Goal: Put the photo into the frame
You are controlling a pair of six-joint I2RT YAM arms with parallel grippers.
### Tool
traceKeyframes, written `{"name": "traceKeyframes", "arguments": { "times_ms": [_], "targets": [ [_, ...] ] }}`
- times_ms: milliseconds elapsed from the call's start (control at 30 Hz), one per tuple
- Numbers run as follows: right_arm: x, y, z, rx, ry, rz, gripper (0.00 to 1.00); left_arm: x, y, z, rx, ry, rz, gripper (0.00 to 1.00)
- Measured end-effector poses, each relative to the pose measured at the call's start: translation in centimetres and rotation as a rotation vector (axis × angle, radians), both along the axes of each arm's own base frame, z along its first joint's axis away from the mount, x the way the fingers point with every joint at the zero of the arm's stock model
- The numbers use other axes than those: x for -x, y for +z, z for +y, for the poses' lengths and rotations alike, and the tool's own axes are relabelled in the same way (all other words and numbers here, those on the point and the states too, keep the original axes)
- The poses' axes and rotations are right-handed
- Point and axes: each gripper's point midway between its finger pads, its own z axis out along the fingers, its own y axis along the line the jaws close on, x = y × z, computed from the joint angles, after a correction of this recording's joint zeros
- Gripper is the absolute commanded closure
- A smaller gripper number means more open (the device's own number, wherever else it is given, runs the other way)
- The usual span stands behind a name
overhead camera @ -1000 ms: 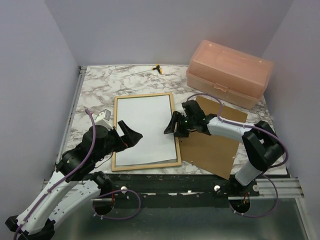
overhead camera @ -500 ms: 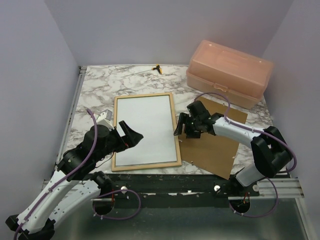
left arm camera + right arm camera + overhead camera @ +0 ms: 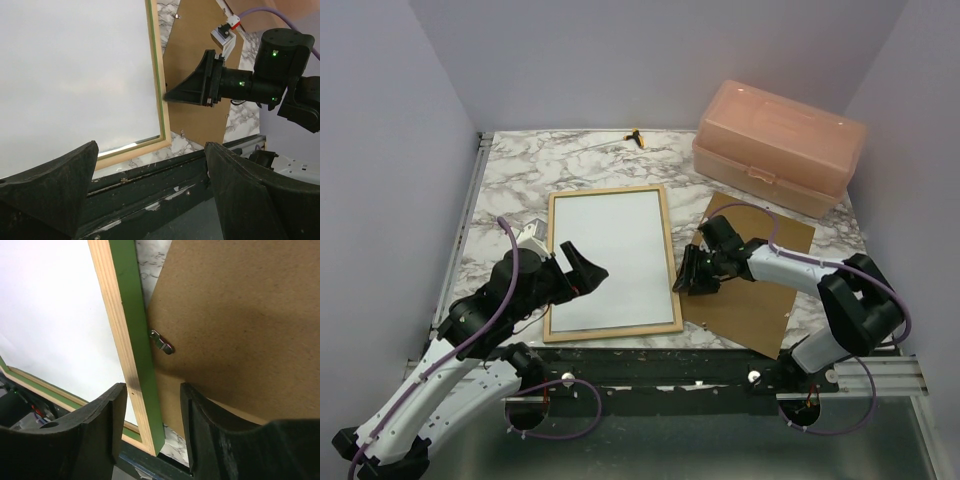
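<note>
The frame [image 3: 667,250] lies flat on the marble table, bare wood up, with a green edge showing. The photo [image 3: 610,255] lies inside it, white side up. My right gripper [image 3: 688,280] is low at the frame's right rail, near its front corner. In the right wrist view the rail [image 3: 127,330] runs between the fingers of the right gripper [image 3: 152,386], which stand apart with a gap on the panel side. My left gripper [image 3: 585,262] hovers wide open over the frame's near left part. Nothing is between the fingers of the left gripper [image 3: 151,146].
A brown backing panel [image 3: 750,285] lies right of the frame, with a metal clip [image 3: 162,342] near its edge. A pink plastic box [image 3: 778,145] stands at the back right. A small yellow-black item [image 3: 636,136] lies at the back edge. A black rail [image 3: 670,365] runs along the near edge.
My right gripper has moved off the photo's right edge, rightward and nearer, down to the frame's right rail. Its jaws widened, then narrowed. The left arm has not moved.
</note>
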Motion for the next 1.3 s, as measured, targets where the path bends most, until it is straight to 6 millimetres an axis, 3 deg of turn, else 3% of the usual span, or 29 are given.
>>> {"name": "traceKeyframes", "arguments": {
  "times_ms": [167,533,900,1167,1300],
  "targets": [
    [0.5,-0.3,0.9,-0.022,0.026,0.019,0.55,0.0,0.0,0.0,-0.001,-0.004,-0.004,0.08],
    [0.0,-0.5,2.8,-0.044,0.058,0.041,0.91,-0.1,-0.1,-0.1,-0.006,-0.007,-0.002,0.08],
    [-3.0,-0.3,5.4,-0.057,0.042,0.038,0.93,-0.1,-0.1,-0.1,-0.010,-0.008,-0.001,0.08],
    [-5.8,-0.5,8.7,-0.080,0.040,0.031,0.93,-0.1,-0.6,-0.2,-0.018,-0.009,0.010,0.08],
    [-5.9,-0.5,10.4,-0.094,0.046,0.030,0.91,-0.1,-0.9,-0.3,-0.019,-0.014,0.017,0.08]
  ]
}}
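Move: The frame, photo already inside, has its right-hand rail about 2 cm left of the right hand and roughly 2 cm below, level with it fore and aft. The photo's middle is some 16 cm left and 6 cm ahead, the frame's near right corner about 9 cm back and 1 cm left, and the brown board's middle 15 cm right and 3 cm ahead. From the left hand the rail is roughly 17 cm right, 5 cm ahead and 20 cm below. The frame's right-hand rail is straddled and pinched near its near end: the right hand eases about 3 cm left while its half-open fingers close, one on the inner side, one on the green outer side. Keeping that grip low, it drags the frame left and forward, some 7 cm left and 6 cm forward, the last stretch mostly left. ##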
